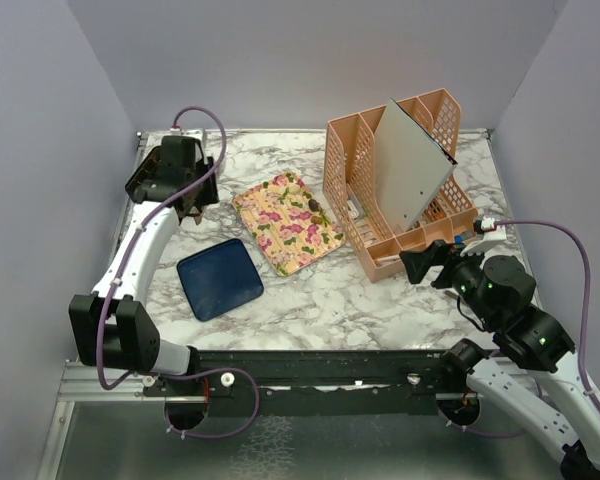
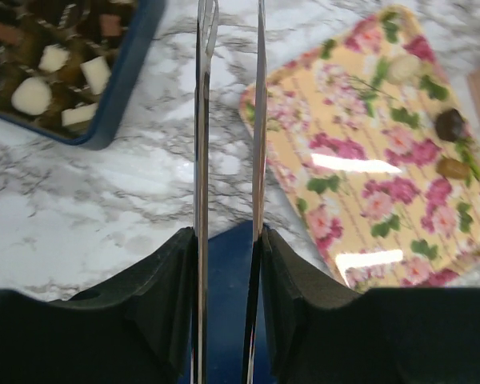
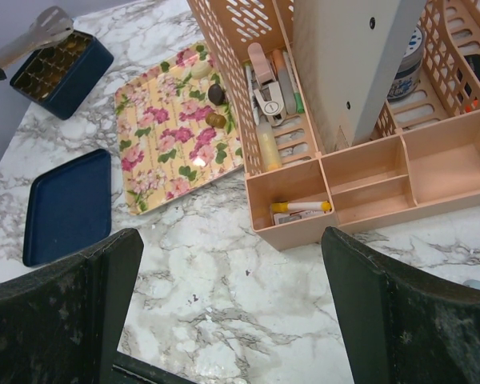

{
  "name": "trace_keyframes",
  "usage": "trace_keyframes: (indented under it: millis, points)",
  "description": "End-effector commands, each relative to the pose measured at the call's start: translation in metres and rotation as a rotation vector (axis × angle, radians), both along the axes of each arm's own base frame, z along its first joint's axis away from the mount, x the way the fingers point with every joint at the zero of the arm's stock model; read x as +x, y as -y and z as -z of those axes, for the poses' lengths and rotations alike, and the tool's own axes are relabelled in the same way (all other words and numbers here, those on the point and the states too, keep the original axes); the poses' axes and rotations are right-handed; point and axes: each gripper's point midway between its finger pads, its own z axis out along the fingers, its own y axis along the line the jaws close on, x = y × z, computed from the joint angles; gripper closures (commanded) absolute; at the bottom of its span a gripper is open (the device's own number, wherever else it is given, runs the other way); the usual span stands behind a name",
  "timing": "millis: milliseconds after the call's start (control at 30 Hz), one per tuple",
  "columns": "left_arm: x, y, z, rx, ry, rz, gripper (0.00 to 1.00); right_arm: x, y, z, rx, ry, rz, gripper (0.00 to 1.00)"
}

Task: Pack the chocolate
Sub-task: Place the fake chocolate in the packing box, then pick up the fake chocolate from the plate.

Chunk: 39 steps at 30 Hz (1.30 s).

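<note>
Three pieces of chocolate, one cream (image 2: 404, 68), one dark (image 2: 450, 124) and one tan (image 2: 454, 168), lie on the floral tray (image 2: 360, 192). Several more chocolate pieces (image 2: 52, 80) fill the dark blue box (image 2: 116, 104). My left gripper (image 2: 228, 248) is shut on metal tongs (image 2: 204, 120), whose two blades stand slightly apart above the marble between box and tray. Nothing shows between the blades, and their tips run out of frame. From above, the left gripper (image 1: 185, 195) hides the box. My right gripper (image 3: 232, 304) is open and empty over bare marble.
The blue lid (image 1: 220, 278) lies flat in front of the floral tray (image 1: 288, 222). A peach desk organiser (image 1: 400, 190) holding a grey board and stationery stands at the back right. Grey walls close in both sides and the back.
</note>
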Motion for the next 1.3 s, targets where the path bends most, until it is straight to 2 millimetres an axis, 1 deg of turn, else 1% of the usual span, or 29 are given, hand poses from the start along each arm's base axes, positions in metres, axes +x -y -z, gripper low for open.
trace_keyframes:
  millis: [0, 100, 200, 267, 400, 500, 567, 733, 967, 1167, 1267]
  points:
    - [-0.013, 0.051, -0.024, -0.01, 0.079, 0.189, 0.59, 0.001, -0.002, 0.001, -0.005, 0.002, -0.012, 0.01]
    - [-0.024, 0.078, -0.026, -0.058, 0.094, 0.236, 0.59, 0.001, -0.003, 0.001, -0.003, 0.003, -0.014, 0.01]
    - [-0.036, 0.103, -0.02, -0.087, 0.086, 0.276, 0.59, 0.002, -0.003, 0.002, -0.004, 0.003, -0.012, 0.01]
    - [-0.044, 0.116, -0.012, -0.081, 0.066, 0.298, 0.59, 0.002, -0.004, 0.003, -0.006, -0.002, -0.016, 0.01]
    - [-0.055, 0.131, 0.003, -0.04, 0.042, 0.318, 0.59, 0.001, -0.004, 0.002, -0.006, -0.001, -0.017, 0.01]
    - [-0.062, 0.144, 0.011, -0.02, 0.038, 0.342, 0.59, 0.001, -0.002, 0.001, -0.005, 0.004, -0.008, 0.01]
    - [-0.069, 0.157, 0.017, -0.023, 0.042, 0.375, 0.59, 0.001, -0.002, 0.002, -0.003, 0.003, -0.01, 0.01]
    - [-0.076, 0.175, 0.038, 0.0, 0.038, 0.413, 0.57, 0.001, -0.004, 0.003, -0.004, -0.003, -0.015, 0.01]
    - [-0.079, 0.196, 0.072, 0.114, -0.004, 0.46, 0.56, 0.0, -0.002, 0.0, -0.003, 0.004, -0.013, 0.01]
    - [-0.079, 0.208, 0.09, 0.165, -0.025, 0.485, 0.55, 0.0, -0.001, 0.0, -0.001, 0.009, -0.009, 0.01]
    - [-0.079, 0.213, 0.093, 0.177, -0.026, 0.494, 0.53, 0.0, 0.0, -0.001, 0.0, 0.011, -0.005, 0.01]
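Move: From my left hand, which holds the tongs, the brown chocolate lies roughly 25 cm to the right, 5 cm farther out and 20 cm below. The dark chocolate sits some 4 cm beyond it and the white chocolate about 8 cm beyond and 5 cm left of it, all on the floral tray. The blue tray is 12 cm back and 2 cm right of my left hand. From my right hand the brown chocolate is about 24 cm ahead and 20 cm left, 26 cm below. I sweep my left hand about 20 cm to the right, away from the packing box towards the last chocolates on the floral tray, drawing back some 9 cm as I go. After a slight rise I sink about 10 cm below the starting height, turning the tongs about 30 degrees clockwise to face ahead and right. I keep my grip on the tongs, letting them spread a touch. ##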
